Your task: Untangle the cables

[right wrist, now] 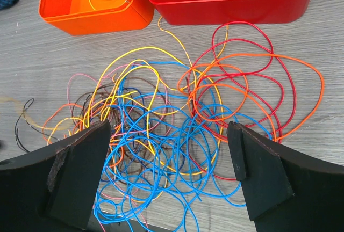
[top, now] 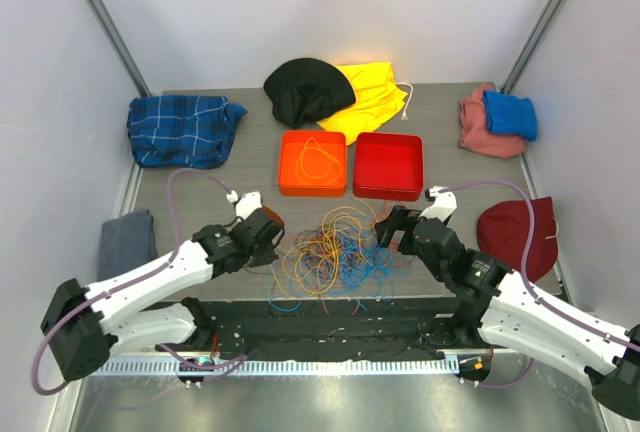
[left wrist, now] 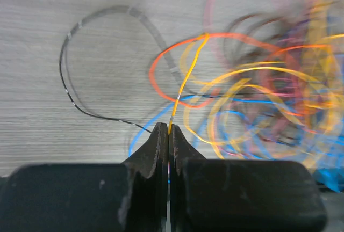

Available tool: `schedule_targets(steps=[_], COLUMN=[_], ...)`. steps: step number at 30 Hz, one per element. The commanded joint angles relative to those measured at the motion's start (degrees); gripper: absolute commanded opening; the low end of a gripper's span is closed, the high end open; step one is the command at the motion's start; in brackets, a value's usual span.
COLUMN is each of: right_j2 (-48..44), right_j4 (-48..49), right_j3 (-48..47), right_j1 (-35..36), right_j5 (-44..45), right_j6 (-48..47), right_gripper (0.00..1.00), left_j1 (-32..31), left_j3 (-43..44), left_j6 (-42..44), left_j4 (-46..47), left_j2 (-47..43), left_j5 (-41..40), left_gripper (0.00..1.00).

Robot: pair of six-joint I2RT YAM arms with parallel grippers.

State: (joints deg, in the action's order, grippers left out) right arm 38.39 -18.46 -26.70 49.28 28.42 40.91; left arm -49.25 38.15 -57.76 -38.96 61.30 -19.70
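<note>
The cables (top: pixel 335 252) lie as a loose tangle of blue, yellow, orange, red and pink loops between the two arms. My left gripper (top: pixel 270 237) sits at the tangle's left edge. In the left wrist view its jaws (left wrist: pixel 169 131) are pressed together on a thin yellow cable (left wrist: pixel 185 79) that rises from the tips into the blurred pile (left wrist: pixel 258 92). A black cable (left wrist: pixel 70 89) loops off to the left. My right gripper (top: pixel 390 224) hovers open at the tangle's right side. Its wide-apart fingers (right wrist: pixel 80 162) frame the blue loops (right wrist: pixel 166 146), holding nothing.
Behind the tangle stand an orange bin (top: pixel 313 136) holding one yellow cable loop (top: pixel 318 162) and a red bin (top: pixel 388 165). Cloths ring the table: blue plaid (top: pixel 180 130), black (top: pixel 305 90), yellow (top: pixel 372 97), pink and blue (top: pixel 495 120), dark red (top: pixel 510 232), grey (top: pixel 125 242).
</note>
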Motion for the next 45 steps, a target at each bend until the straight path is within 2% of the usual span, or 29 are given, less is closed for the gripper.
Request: schedule_targets(steps=[1, 2, 4, 8, 14, 20, 24, 25, 28, 33, 36, 41, 45], right_j2=[0.98, 1.07, 1.51, 2.30, 1.95, -1.03, -1.04, -0.60, 2.99, 10.65, 11.18, 11.09, 9.42], right_j4=[2.28, 2.72, 3.25, 3.95, 3.26, 1.23, 3.77, 6.65, 9.31, 9.05, 11.51, 12.40, 12.04], right_j3=[-0.81, -0.90, -0.90, -1.69, -2.74, -3.62, -3.80, -3.80, -4.32, -5.56, -4.51, -3.98, -3.71], right_j1=[0.03, 0.12, 0.12, 0.03, 0.12, 0.12, 0.03, 0.12, 0.73, 3.01, 4.25, 4.34, 4.34], right_j5=[0.32, 0.40, 0.05, -0.91, -1.88, -1.35, -6.43, -12.11, -17.25, -17.97, -17.79, -17.88, -19.11], right_j6=[0.23, 0.23, 0.23, -0.04, 0.14, -0.21, -3.37, -4.59, -6.10, -7.24, -6.71, -6.54, -6.80], right_gripper=[0.99, 0.99, 0.99, 0.99, 0.98, 0.98, 0.98, 0.98, 0.99, 0.99, 0.99, 0.99, 0.99], left_j1=[-2.77, -2.78, -2.78, -2.78, -2.78, -2.78, -2.78, -2.78, -2.78, -2.78, -2.69, -2.78, -2.78], left_j3=[12.89, 18.22, 23.17, 33.29, 47.44, 60.62, 67.66, 69.24, 75.39, 87.32, 92.78, 94.91, 97.81], left_j6=[2.99, 3.96, 7.30, 13.80, 24.35, 33.48, 37.18, 37.63, 39.65, 42.55, 44.74, 50.79, 53.54], left_j4=[-10.42, -12.00, -14.03, -11.94, -5.87, -1.65, -0.07, 0.02, 0.02, 0.11, 0.99, 9.24, 12.33], left_j2=[-5.83, -6.80, -7.68, -6.90, 0.57, 7.69, 11.29, 12.00, 15.07, 20.34, 22.89, 24.83, 26.50], left_j5=[-10.87, -13.23, -15.18, -16.68, -18.61, -23.80, -24.24, -24.24, -24.15, -23.28, -22.84, -22.92, -23.63], left_gripper=[0.00, 0.00, 0.00, 0.00, 0.00, 0.00, 0.00, 0.00, 0.00, 0.00, 0.00, 0.00, 0.00])
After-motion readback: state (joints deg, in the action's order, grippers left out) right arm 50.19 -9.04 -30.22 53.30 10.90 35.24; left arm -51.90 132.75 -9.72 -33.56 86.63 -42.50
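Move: Pinched already in the left fingers, a few centimetres over the table, is a yellow cable out of the tangle. From that hand the orange tray lies about 20 cm ahead and 9 cm right; the cable heap's middle is some 12 cm right, about level with it, and the red tray about 20 cm ahead and 25 cm right. From the open right hand the heap's middle lies roughly 13 cm left, 5 cm back and 10 cm below. Hauling the yellow cable steeply up and away from the heap, the left hand climbs about 53 cm while drifting some 12 cm forward, its wrist tilting up until the shut fingers point forward; they keep their pinch. Late on, the right hand slides about 8 cm left over the heap at nearly the same height, turning some 20 degrees counter-clockwise, fingers still wide open. ##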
